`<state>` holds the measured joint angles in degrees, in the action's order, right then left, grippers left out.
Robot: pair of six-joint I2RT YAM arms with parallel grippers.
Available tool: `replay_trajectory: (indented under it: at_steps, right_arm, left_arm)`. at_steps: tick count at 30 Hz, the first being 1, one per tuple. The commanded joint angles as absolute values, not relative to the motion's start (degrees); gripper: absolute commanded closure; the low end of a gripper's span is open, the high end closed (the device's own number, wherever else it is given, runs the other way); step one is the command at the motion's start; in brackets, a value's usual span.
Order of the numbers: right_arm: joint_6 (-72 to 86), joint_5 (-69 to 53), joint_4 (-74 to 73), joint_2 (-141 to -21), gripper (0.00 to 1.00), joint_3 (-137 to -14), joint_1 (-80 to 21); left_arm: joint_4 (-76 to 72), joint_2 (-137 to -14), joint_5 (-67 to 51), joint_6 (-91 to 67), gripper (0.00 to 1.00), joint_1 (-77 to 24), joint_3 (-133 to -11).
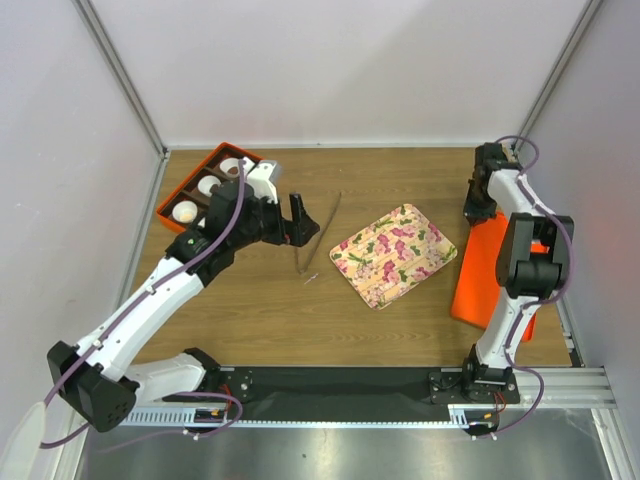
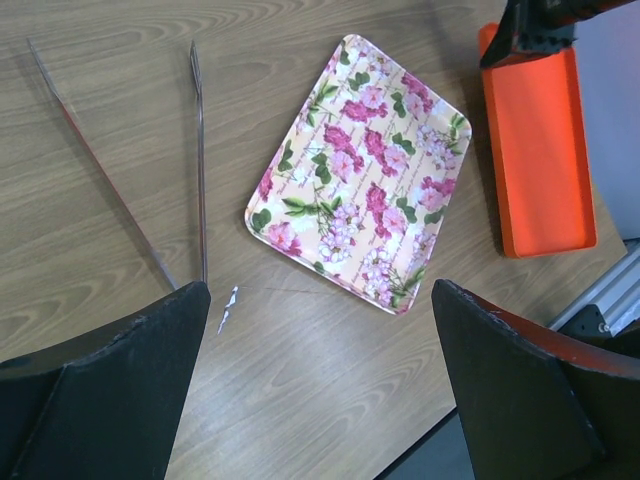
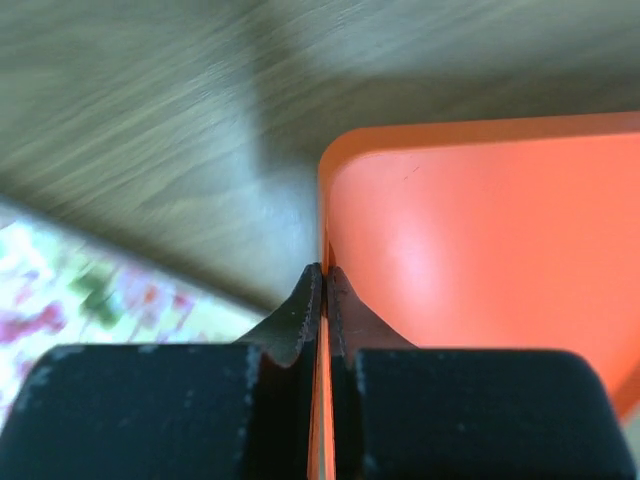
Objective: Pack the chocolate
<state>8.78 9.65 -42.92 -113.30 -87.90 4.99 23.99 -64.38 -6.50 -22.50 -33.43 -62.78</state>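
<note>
I cannot make out any chocolate in these views. At the back left stands an orange box (image 1: 168, 205) with a dark inside holding white paper cups (image 1: 209, 185). My left gripper (image 1: 298, 220) (image 2: 320, 292) hovers open above bare wood, just right of the box, with nothing between its fingers. Metal tongs (image 1: 318, 235) (image 2: 197, 150) lie on the table just past it. My right gripper (image 1: 480, 210) (image 3: 325, 275) is shut on the thin upright edge of the orange lid (image 1: 495, 270) (image 3: 470, 240) at the right side.
A pink-flowered tray (image 1: 393, 253) (image 2: 360, 170) lies between the tongs and the orange lid (image 2: 535, 150). A small white scrap (image 2: 228, 308) lies near the tongs' joined end. White walls enclose the table on three sides.
</note>
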Motion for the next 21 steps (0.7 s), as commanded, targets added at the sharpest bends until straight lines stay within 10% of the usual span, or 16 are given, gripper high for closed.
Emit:
replay_trajectory:
  at_steps: [1,21]
  right_arm:
    - [10.9,15.5,-53.0,-105.3,1.0,-96.1,3.8]
    - [18.2,-16.6,-60.9,-95.6,1.0,-132.7,-7.6]
  left_arm:
    - [24.0,-62.2,-9.0,-23.3,0.0,-32.1,-66.6]
    - [16.8,-60.8,-38.5,-39.6,0.01,-16.6,-67.9]
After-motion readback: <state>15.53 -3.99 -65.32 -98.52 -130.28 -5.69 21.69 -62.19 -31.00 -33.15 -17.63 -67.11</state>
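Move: The right hand already pinches the orange lid by its left edge near the far corner; the lid's middle lies about 15 cm back and 6 cm right. From this hand the chocolate box sits roughly 72 cm left and 6 cm ahead, a little lower, with the floral tray on the way, some 23 cm left and 9 cm back, 5 cm below. From the left hand the box is about 27 cm left, 20 cm ahead and 24 cm below. Still pinching the lid, the right hand hoists it about 32 cm, veering left, fingers tipping up; left hand rises too. ##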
